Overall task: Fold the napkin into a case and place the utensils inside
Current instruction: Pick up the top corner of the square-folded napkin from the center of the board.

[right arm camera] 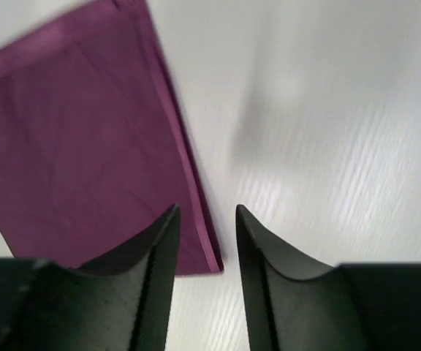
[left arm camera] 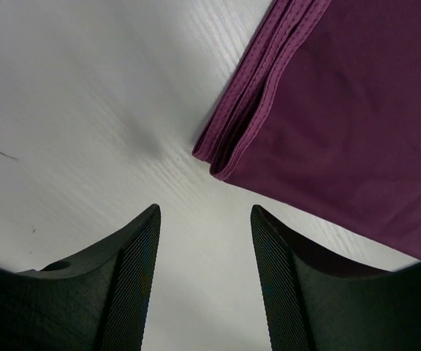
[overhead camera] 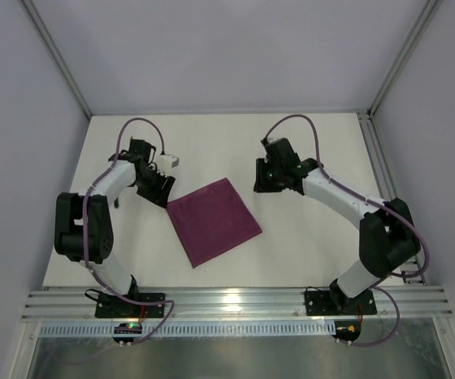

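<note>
The napkin (overhead camera: 214,221) lies flat in the middle of the table as a folded magenta-purple square, turned like a diamond. In the left wrist view its layered corner (left arm camera: 221,157) sits just ahead of my left gripper (left arm camera: 205,212), which is open with only bare table between the fingers. My left gripper (overhead camera: 163,189) hovers at the cloth's left corner. My right gripper (overhead camera: 262,183) is to the right of the far corner, open and holding nothing. The right wrist view shows the napkin (right arm camera: 79,146) with its edge running in front of the open right gripper (right arm camera: 207,210). The utensils are mostly hidden by my left arm, with a dark end showing beside it.
White enclosure walls and metal corner posts (overhead camera: 58,63) surround the table. An aluminium rail (overhead camera: 235,304) carries both arm bases along the near edge.
</note>
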{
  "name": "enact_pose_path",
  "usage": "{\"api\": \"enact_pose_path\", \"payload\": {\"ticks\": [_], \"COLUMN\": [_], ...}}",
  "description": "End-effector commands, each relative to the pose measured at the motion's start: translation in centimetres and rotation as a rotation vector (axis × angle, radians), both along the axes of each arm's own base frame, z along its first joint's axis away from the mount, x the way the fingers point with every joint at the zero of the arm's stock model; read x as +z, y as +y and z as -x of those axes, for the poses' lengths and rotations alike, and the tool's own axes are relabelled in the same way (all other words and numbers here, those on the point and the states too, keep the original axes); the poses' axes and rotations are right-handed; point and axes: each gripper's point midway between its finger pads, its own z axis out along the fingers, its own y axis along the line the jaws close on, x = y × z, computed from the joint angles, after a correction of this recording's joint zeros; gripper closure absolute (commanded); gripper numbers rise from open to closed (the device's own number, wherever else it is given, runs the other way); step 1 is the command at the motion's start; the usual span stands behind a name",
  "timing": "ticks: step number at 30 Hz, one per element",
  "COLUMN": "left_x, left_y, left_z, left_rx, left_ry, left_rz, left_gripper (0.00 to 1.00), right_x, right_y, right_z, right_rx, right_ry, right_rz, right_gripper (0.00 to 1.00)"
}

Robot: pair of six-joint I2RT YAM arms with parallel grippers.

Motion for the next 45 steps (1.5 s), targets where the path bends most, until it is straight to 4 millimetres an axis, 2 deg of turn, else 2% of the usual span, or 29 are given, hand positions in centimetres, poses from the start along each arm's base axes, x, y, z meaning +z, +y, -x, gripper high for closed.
{"api": "enact_pose_path", "payload": {"ticks": [1, 2, 3, 4, 5, 8, 11, 15, 19, 24, 27, 31, 42, 45], "left_x": [0.2, -0.1, -0.3, -0.9, -1.1, -1.9, -2.7, -3.6, -4.2, -4.6, -4.7, -4.6, -4.5, -4.5], "left_y": [-0.9, -1.1, -1.2, -1.2, -1.4, -1.5, -0.9, -0.4, -0.3, -0.2, -0.3, -0.5, -0.6, -0.7], "left_z": [-1.3, -1.2, -1.1, -0.9, -0.6, -0.2, -0.6, -0.9, -0.5, 0.0, 0.2, 0.2, 0.3, 0.2], "left_rx": [0.0, -0.008, -0.01, -0.011, -0.013, -0.008, 0.014, 0.045, 0.049, 0.044, 0.038, 0.036, 0.031, 0.028], "left_ry": [-0.017, -0.008, -0.001, 0.018, 0.03, 0.053, 0.048, 0.058, 0.069, 0.077, 0.084, 0.083, 0.083, 0.082], "left_rz": [0.011, 0.008, 0.007, 0.005, 0.014, 0.017, -0.02, -0.049, -0.056, -0.055, -0.048, -0.041, -0.032, -0.033], "left_gripper": [0.46, 0.48, 0.48, 0.5, 0.5, 0.52, 0.55, 0.63, 0.71, 0.76, 0.76, 0.76, 0.77, 0.77], "right_x": [1.7, 3.2, 3.0, 1.3, 2.4, 1.0, -0.4, -2.3, -3.9, -5.0, -5.5, -5.7, -7.0, -7.1], "right_y": [3.0, 4.3, 5.1, 5.7, 6.8, 8.7, 10.7, 11.4, 11.9, 12.2, 12.4, 12.3, 12.1, 12.1], "right_z": [-5.0, -6.7, -7.4, -8.2, -9.6, -11.3, -12.1, -12.6, -12.0, -11.2, -11.0, -11.2, -10.9, -10.8], "right_rx": [0.123, 0.136, 0.152, 0.169, 0.177, 0.213, 0.247, 0.249, 0.26, 0.269, 0.271, 0.259, 0.247, 0.248], "right_ry": [-0.121, -0.162, -0.162, -0.136, -0.165, -0.145, -0.123, -0.087, -0.043, -0.02, -0.009, -0.018, 0.028, 0.029], "right_rz": [0.034, 0.015, 0.005, 0.02, 0.003, 0.008, -0.006, 0.009, -0.004, -0.002, -0.009, 0.0, 0.013, 0.012], "right_gripper": [0.65, 0.73, 0.75, 0.75, 0.75, 0.73, 0.68, 0.64, 0.63, 0.63, 0.64, 0.75, 0.72, 0.82]}}
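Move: The right hand goes for the napkin's top corner, about 11 cm ahead, 12 cm to its left and 7 cm below; the napkin's right corner lies some 5 cm back and 2 cm left of this hand. The left hand's target, the left corner, is roughly 4 cm beneath it; the top corner is about 10 cm ahead and 17 cm right, the near corner 18 cm back and 7 cm right. Right arcs about 16 cm forward-left, then down, pinching the top corner; left sinks 4 cm, closing at its corner. ##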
